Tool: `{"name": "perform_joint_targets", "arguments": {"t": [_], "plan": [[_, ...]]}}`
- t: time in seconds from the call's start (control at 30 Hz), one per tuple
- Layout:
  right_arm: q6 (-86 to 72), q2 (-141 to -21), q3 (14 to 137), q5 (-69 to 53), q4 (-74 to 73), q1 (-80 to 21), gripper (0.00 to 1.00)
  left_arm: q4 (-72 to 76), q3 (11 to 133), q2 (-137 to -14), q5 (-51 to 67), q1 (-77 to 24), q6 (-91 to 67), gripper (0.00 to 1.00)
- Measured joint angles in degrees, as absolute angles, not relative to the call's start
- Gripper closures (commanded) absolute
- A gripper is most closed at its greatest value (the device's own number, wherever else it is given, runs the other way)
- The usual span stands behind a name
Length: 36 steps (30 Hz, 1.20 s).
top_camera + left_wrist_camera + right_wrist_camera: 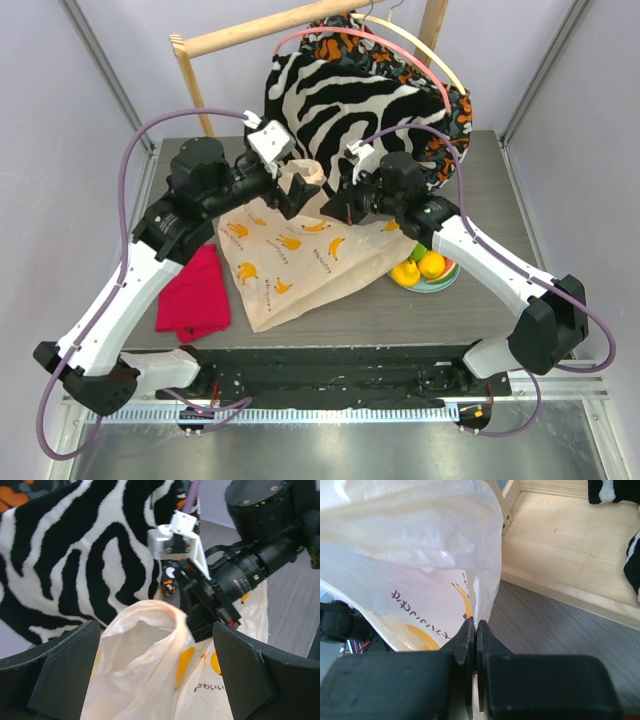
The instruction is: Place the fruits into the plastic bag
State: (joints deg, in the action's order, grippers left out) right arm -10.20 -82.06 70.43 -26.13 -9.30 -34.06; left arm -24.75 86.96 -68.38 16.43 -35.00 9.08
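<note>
The plastic bag (290, 262), cream with printed bananas, lies spread on the table, its mouth end lifted toward both grippers. My left gripper (291, 196) is open; in the left wrist view its fingers (65, 672) stand wide on either side of a raised loop of the bag (150, 645) without touching it. My right gripper (336, 206) is shut on the bag's edge; the right wrist view shows the jaws (474, 627) pinching thin plastic (410, 550). The fruits (420, 265), among them a yellow one, an orange one and a green one, sit on a plate right of the bag.
A red cloth (195, 290) lies left of the bag. A zebra-striped garment (340, 100) hangs from a wooden rack (250, 35) just behind both grippers. The light-blue plate (441, 284) is under my right forearm. The rack's wooden base (560, 540) is close ahead of the right gripper.
</note>
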Motion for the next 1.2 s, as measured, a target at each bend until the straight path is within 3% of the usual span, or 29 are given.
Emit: {"name": "perform_joint_targets", "arguments": {"t": [0.23, 0.4, 0.5, 0.53, 0.6, 0.63, 0.7, 0.77, 0.9, 0.93, 1.07, 1.13, 1.2], "plan": [[-9.3, -82.1, 71.3, -26.3, -10.5, -34.1, 0.99, -28.2, 92.9, -73.5, 20.0, -36.4, 12.5, 0.0], [-9.1, -82.1, 71.3, -26.8, -11.2, -34.1, 0.99, -31.0, 93.0, -76.3, 15.8, -38.4, 15.8, 0.0], [-8.9, -82.1, 71.3, -27.0, -11.6, -34.1, 0.99, -32.7, 92.9, -78.1, 13.3, -39.8, 17.4, 0.22], [-8.8, -82.1, 71.3, -27.0, -11.8, -34.1, 0.99, -33.2, 92.9, -78.7, 12.0, -40.2, 18.1, 0.42], [-8.6, -82.1, 71.3, -27.1, -12.2, -34.1, 0.99, -33.8, 92.9, -79.4, 9.8, -40.7, 18.6, 0.63], [-8.6, -82.1, 71.3, -27.1, -12.3, -34.1, 0.99, -33.8, 92.9, -79.6, 8.7, -40.8, 18.8, 0.79], [-8.3, -82.1, 71.3, -27.0, -12.3, -34.1, 0.99, -33.7, 92.8, -79.6, 6.9, -40.8, 18.6, 0.96], [-8.0, -82.1, 71.3, -26.5, -12.5, -34.1, 0.96, -32.8, 92.2, -79.2, 5.1, -40.8, 18.1, 1.0], [-7.4, -83.2, 72.9, -23.5, -14.3, -34.1, 0.78, -31.6, 89.3, -77.3, 0.9, -40.7, 16.5, 1.0], [-7.4, -83.7, 73.7, -22.4, -14.8, -34.1, 0.62, -31.6, 89.0, -77.0, -0.2, -40.6, 15.8, 1.0], [-7.0, -84.9, 75.9, -18.3, -16.1, -34.1, 0.23, -30.9, 87.5, -75.9, -4.9, -39.4, 13.2, 1.0], [-6.9, -84.8, 76.4, -16.7, -16.7, -34.1, 0.16, -30.3, 85.6, -74.9, -6.8, -37.7, 11.9, 1.0], [-6.6, -84.3, 76.6, -15.0, -17.2, -34.1, 0.16, -30.0, 82.9, -73.9, -8.5, -36.1, 10.4, 1.0]]}}
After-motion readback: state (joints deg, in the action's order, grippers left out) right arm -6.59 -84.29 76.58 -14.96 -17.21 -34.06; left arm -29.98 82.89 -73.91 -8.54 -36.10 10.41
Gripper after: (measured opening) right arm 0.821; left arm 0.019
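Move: The crumpled rim of the plastic bag stands just ahead of my open left hand, some 3 cm forward, 4 cm to its right and 6 cm lower; the zebra cloth hangs about 20 cm ahead, 8 cm to the right and 15 cm lower. From my right hand, already pinching another part of the bag's edge, that rim is roughly 3 cm ahead, 6 cm left and 8 cm higher, while the fruit plate lies about 19 cm right, 5 cm back and 22 cm lower. I sink my left hand about 6 cm onto the standing bag rim, easing right and forward, and pinch it shut between the fingers. Then I carry it left some 7 cm, forward and a bit lower, swinging counter-clockwise roughly 20 degrees. My right hand keeps its pinch until the left has closed, then opens wide, going forward and slightly right by 3 to 4 cm. ##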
